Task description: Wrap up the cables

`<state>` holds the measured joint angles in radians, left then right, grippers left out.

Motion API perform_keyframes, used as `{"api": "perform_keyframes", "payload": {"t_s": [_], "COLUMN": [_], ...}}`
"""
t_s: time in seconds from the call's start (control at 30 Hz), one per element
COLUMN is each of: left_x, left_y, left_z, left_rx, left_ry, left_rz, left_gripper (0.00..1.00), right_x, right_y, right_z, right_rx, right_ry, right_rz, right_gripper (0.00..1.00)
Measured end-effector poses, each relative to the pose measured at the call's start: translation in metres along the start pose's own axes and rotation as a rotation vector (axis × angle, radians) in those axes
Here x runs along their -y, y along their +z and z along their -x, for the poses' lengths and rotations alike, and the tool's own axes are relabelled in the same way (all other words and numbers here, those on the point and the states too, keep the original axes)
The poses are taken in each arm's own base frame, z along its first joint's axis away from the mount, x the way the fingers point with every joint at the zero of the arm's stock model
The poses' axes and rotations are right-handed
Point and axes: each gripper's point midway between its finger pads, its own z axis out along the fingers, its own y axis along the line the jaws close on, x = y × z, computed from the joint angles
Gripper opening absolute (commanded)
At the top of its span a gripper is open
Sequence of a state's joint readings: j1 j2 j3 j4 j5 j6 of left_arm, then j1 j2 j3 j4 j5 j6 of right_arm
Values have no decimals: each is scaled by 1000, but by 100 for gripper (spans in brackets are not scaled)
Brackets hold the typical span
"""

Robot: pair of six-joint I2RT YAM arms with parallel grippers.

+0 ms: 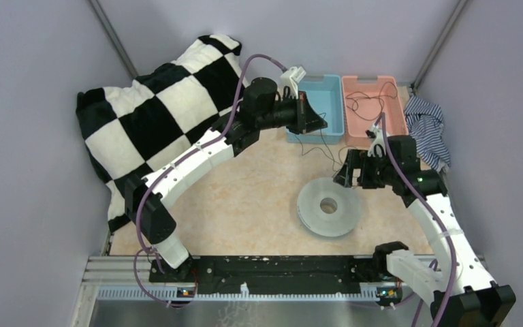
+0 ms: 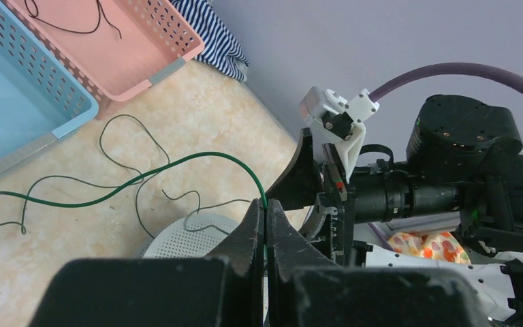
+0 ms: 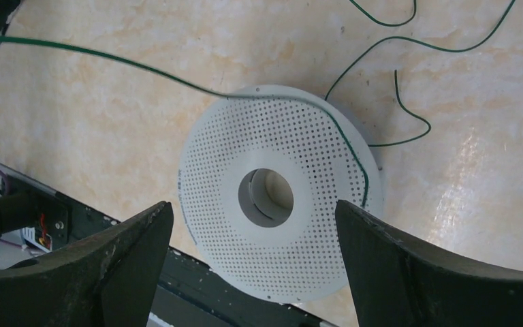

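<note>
A pale grey perforated spool (image 1: 329,206) lies flat on the table. A thin dark green cable (image 2: 197,157) runs in loose loops over the table, and one stretch crosses the spool's top (image 3: 299,143) along its rim. My left gripper (image 1: 313,117) hangs by the blue bin, shut on this cable, which is pinched between its fingertips (image 2: 265,212). My right gripper (image 1: 349,175) hovers over the spool's far right edge. It is open, with nothing between its fingers (image 3: 253,204); the spool's hub hole shows below the gap. More of the cable (image 3: 109,58) stretches left.
A blue bin (image 1: 320,102) and a pink bin (image 1: 374,105) stand at the back; another thin cable (image 1: 364,102) lies in the pink one. A checkered pillow (image 1: 156,116) fills the left, a striped cloth (image 1: 425,122) the right. A black rail (image 1: 272,269) lines the near edge.
</note>
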<state>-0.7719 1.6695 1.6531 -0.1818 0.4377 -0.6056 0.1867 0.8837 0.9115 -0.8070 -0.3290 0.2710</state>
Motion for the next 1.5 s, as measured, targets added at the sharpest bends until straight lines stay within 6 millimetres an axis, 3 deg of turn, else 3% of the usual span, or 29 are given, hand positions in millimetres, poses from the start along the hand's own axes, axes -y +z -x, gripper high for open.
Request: {"api": "perform_keyframes", "payload": {"t_s": [0.27, 0.5, 0.7, 0.8, 0.87, 0.93, 1.17, 1.2, 1.27, 1.33, 1.5], "left_x": [3, 5, 10, 11, 10, 11, 4, -1, -16, -34, -85], "left_y": [-1, -2, -3, -4, -4, -4, -3, 0, 8, 19, 55], "left_z": [-1, -3, 0, -1, -2, -3, 6, 10, 18, 20, 5], "left_rx": [-8, -23, -21, -28, -33, -36, -31, -28, -16, -17, -102], "left_ry": [-10, -30, -25, -26, -28, -30, -15, -8, 10, 31, 13], "left_rz": [-7, -14, -29, -33, -32, -31, -19, -14, 5, 36, 122], "left_gripper": [0, 0, 0, 0, 0, 0, 0, 8, 55, 79, 94], "right_x": [-2, -21, -18, -14, -14, -15, -27, -30, -37, -47, -73], "right_y": [15, 26, 50, 59, 63, 67, 63, 60, 52, 40, 10], "right_z": [15, 30, 32, 31, 32, 34, 35, 35, 32, 29, 22], "right_rx": [33, 103, 125, 128, 137, 143, 155, 155, 154, 154, 144], "right_ry": [-42, -141, -159, -152, -144, -141, -112, -108, -103, -93, -43], "right_rz": [29, 54, 31, 28, 33, 42, 97, 111, 142, 191, 317], "right_gripper": [85, 77, 59, 45, 28, 3, 0, 0, 0, 0, 0]}}
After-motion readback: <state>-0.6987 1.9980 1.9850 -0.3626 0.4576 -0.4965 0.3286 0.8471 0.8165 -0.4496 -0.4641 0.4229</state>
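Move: The strand of green cable that the open right hand goes for hangs about 6 cm ahead of it, 4 cm to its left and 1 cm lower; the grey spool lies some 7 cm back, 4 cm left and 14 cm below that hand. Counted from the left hand, which still holds the cable, that strand is about 1 cm back, 4 cm right and 17 cm down, and the blue basket is some 12 cm ahead, level sideways, 29 cm below. While the left hand keeps the cable pinched and nearly still, the right reaches forward and left about 8 cm, sinking slightly at the end, and shuts its fingers on the hanging strand, then draws it back about 6 cm, rising some 5 cm, drifting left and rolling its left side up. With the right hand gripping, the left opens, lets go of the cable and heads forward about 8 cm and down 6 cm towards the blue basket, fingers wide. ##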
